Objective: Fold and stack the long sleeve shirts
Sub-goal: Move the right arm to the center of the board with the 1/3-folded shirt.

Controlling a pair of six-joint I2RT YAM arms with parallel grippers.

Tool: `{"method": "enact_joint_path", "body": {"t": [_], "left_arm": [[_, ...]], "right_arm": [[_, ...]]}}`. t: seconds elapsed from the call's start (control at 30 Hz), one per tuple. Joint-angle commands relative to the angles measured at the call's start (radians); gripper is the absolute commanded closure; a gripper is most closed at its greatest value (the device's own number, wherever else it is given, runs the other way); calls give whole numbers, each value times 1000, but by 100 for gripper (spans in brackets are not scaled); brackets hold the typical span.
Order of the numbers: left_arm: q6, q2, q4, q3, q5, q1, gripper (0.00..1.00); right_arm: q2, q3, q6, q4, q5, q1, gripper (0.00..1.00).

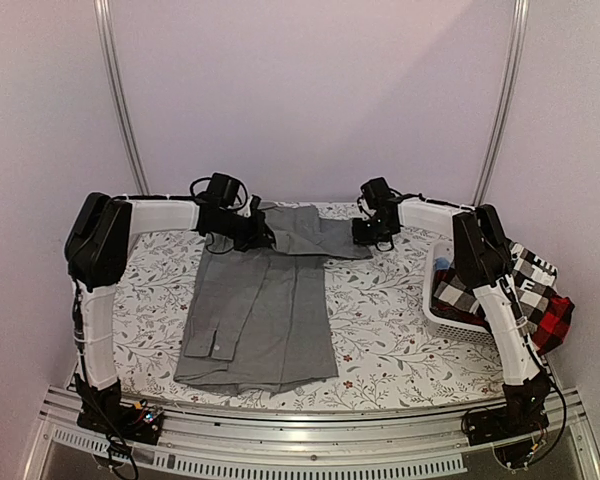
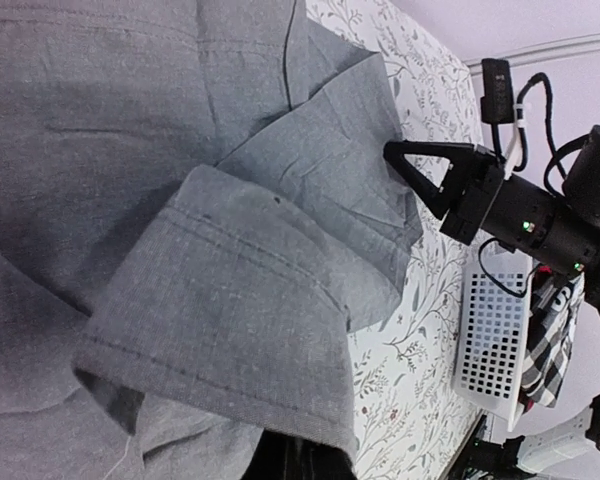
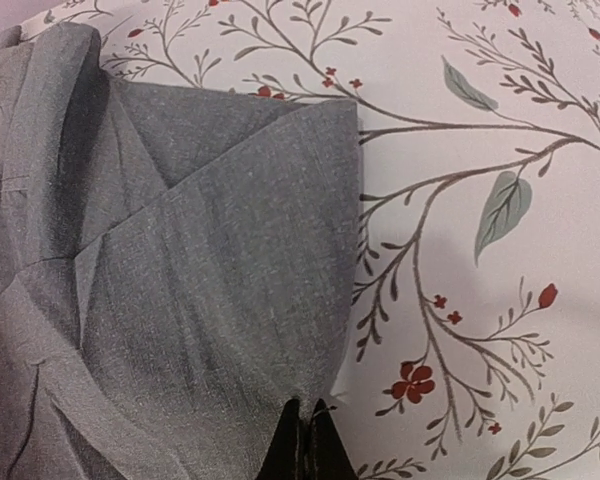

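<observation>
A plain grey long sleeve shirt (image 1: pixel 265 310) lies spread on the flowered tablecloth, its lower part toward the arms' bases. My left gripper (image 1: pixel 258 235) sits over the middle of the shirt's far part. In the left wrist view a folded grey layer (image 2: pixel 230 310) drapes over the dark fingers (image 2: pixel 302 455), which stand shut with the cloth in them. My right gripper (image 1: pixel 370 238) is at the far right corner, and its tips (image 3: pixel 305 415) are shut on the edge of the grey cloth (image 3: pixel 210 290). The black-and-white (image 1: pixel 525 280) and red-and-black (image 1: pixel 552 325) checked shirts hang out of the basket.
A white perforated basket (image 1: pixel 442 305) stands at the table's right edge beside the right arm. The flowered tablecloth (image 1: pixel 380 320) lies bare between shirt and basket. The metal frame rail (image 1: pixel 310 435) runs along the near edge, and walls close in behind.
</observation>
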Motion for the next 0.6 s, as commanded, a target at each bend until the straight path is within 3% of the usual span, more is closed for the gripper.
{"method": "enact_joint_path", "body": {"t": [0.0,0.27,0.33,0.43,0.57], "left_arm": [[-42,18,54,78,-15,-62,100],[-45,120,5,265,-50,-82,100],[-19,138,-31,314,-49,-76,100],[33,151,-82,374,-50,-66,100],[102,138,-138,425,-51,-51,100]], "right_arm": [[-1,38,-51,-70,65,-83,100],[5,100,-69,-128,24,-113,100],[-35,64,-60,-128,10,-104,90],[-121,-52,-60,-102,21,-78,66],[-284,-187,-52,-81,21,-46,52]]}}
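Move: My left hand still pinches the shirt near the sleeve's root, above the board; the board's centre lies about 9 cm to its right, 6 cm back and 8 cm below. The shirt body's middle is 7 cm back from that hand, straight under otherwise. My right hand, holding the stretched sleeve's end almost at board level, has the centre some 16 cm left and 17 cm back, and the laundry basket's middle roughly 28 cm right and 24 cm back. I drag the folded shirt to the right with both hands, some 7 cm, working forward too; my left hand keeps its pinch, rises about 5 cm and lifts its fingertips slightly. My right hand keeps low, goes some 3 cm forward on the way, then opens to let go of the sleeve's end and draws back about 4 cm. ##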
